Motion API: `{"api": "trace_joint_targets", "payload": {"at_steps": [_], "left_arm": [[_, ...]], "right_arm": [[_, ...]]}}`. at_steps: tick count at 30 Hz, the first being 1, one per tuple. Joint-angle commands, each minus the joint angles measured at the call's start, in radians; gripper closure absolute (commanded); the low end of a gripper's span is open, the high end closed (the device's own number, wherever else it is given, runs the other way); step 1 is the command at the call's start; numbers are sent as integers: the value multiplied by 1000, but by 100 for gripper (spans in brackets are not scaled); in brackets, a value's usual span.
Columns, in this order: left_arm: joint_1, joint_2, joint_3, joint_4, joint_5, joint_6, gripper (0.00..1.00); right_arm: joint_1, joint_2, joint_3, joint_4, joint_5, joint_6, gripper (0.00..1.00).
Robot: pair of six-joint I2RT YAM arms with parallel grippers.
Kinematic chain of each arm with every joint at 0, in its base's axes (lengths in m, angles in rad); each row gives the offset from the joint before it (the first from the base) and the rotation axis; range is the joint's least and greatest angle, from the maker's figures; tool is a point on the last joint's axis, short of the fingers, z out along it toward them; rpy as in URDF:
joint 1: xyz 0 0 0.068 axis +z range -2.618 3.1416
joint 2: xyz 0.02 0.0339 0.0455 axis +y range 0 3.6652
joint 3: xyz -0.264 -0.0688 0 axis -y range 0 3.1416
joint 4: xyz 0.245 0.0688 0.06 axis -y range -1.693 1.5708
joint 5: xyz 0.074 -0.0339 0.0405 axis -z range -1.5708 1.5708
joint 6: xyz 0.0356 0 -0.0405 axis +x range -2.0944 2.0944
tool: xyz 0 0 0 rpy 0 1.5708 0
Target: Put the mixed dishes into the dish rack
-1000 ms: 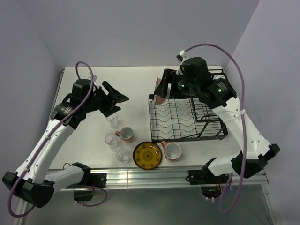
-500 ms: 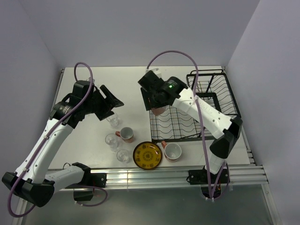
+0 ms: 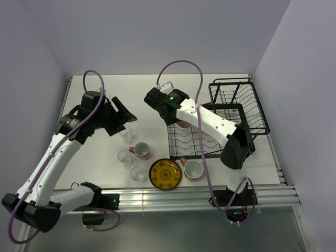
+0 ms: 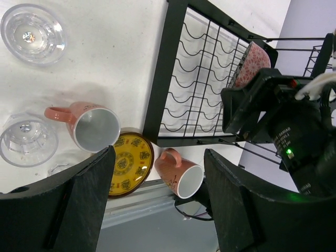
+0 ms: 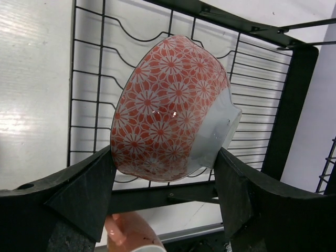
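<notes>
My right gripper (image 3: 177,118) is shut on the pink bowl (image 5: 173,110), holding it tilted on its side over the left end of the black dish rack's wavy tray (image 3: 195,139). The bowl also shows in the left wrist view (image 4: 250,62). My left gripper (image 3: 125,111) is open and empty, above the table left of the rack. Below it stand three clear glasses (image 3: 126,135) (image 3: 125,157) (image 3: 137,174), a salmon mug (image 3: 142,150), the yellow patterned plate (image 3: 165,174) and a second mug (image 3: 192,169). The rack's taller basket (image 3: 237,98) is at the right.
The dishes sit close together near the table's front edge (image 3: 173,191). The second mug touches the plate's right side, just in front of the rack. Walls close in the table at the back and both sides.
My right arm has come down over the left end of the rack, carrying the bowl. My left arm has barely moved.
</notes>
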Motion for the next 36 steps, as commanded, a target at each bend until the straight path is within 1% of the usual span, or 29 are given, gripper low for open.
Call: {"api": "trace_joint_targets", "payload": {"at_steps": [1,4,6,10,12,24,36], "left_arm": [[0,-33,-12,8,-18,31,26],[0,-41,-27,19,-15,28,26],[0,-47,-38,24,-12,24,26],[0,-79,-76,47,2,7,26],[0,-88,-82,50,2,7,26],[0,-68,-47,10,17,42,26],[0,-53,-44,10,51,68,26]], "right_arm": [[-1,22,25,-6,126,-10,100],[-10,41,-1,-15,154,4,100],[-20,45,-47,-10,167,7,100],[-64,29,-182,68,167,-15,100],[-79,24,-204,86,172,-19,100],[-153,114,-199,89,201,-5,100],[-228,177,-211,80,276,18,100]]}}
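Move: Roughly 11 cm to the right of the right hand, 2 cm ahead and 15 cm below lies the middle of the dish rack, where its held patterned bowl is being taken. The handled mug in front of the rack is about 14 cm back, 3 cm right and 15 cm down; the yellow plate is some 17 cm back, 8 cm left and 19 cm down. From the left hand, the rack's middle is about 34 cm right, 9 cm ahead and 22 cm below. Carrying the bowl on its side between open-spaced fingers, the right hand sweeps about 10 cm right and nearly as far down, easing a little forward, from above the rack's left part towards its middle. The hand turns some 20 degrees on the way, its left side dipping and the fingers swinging clockwise; the grip stays unchanged. The empty left hand sinks back a couple of centimetres, still open. ##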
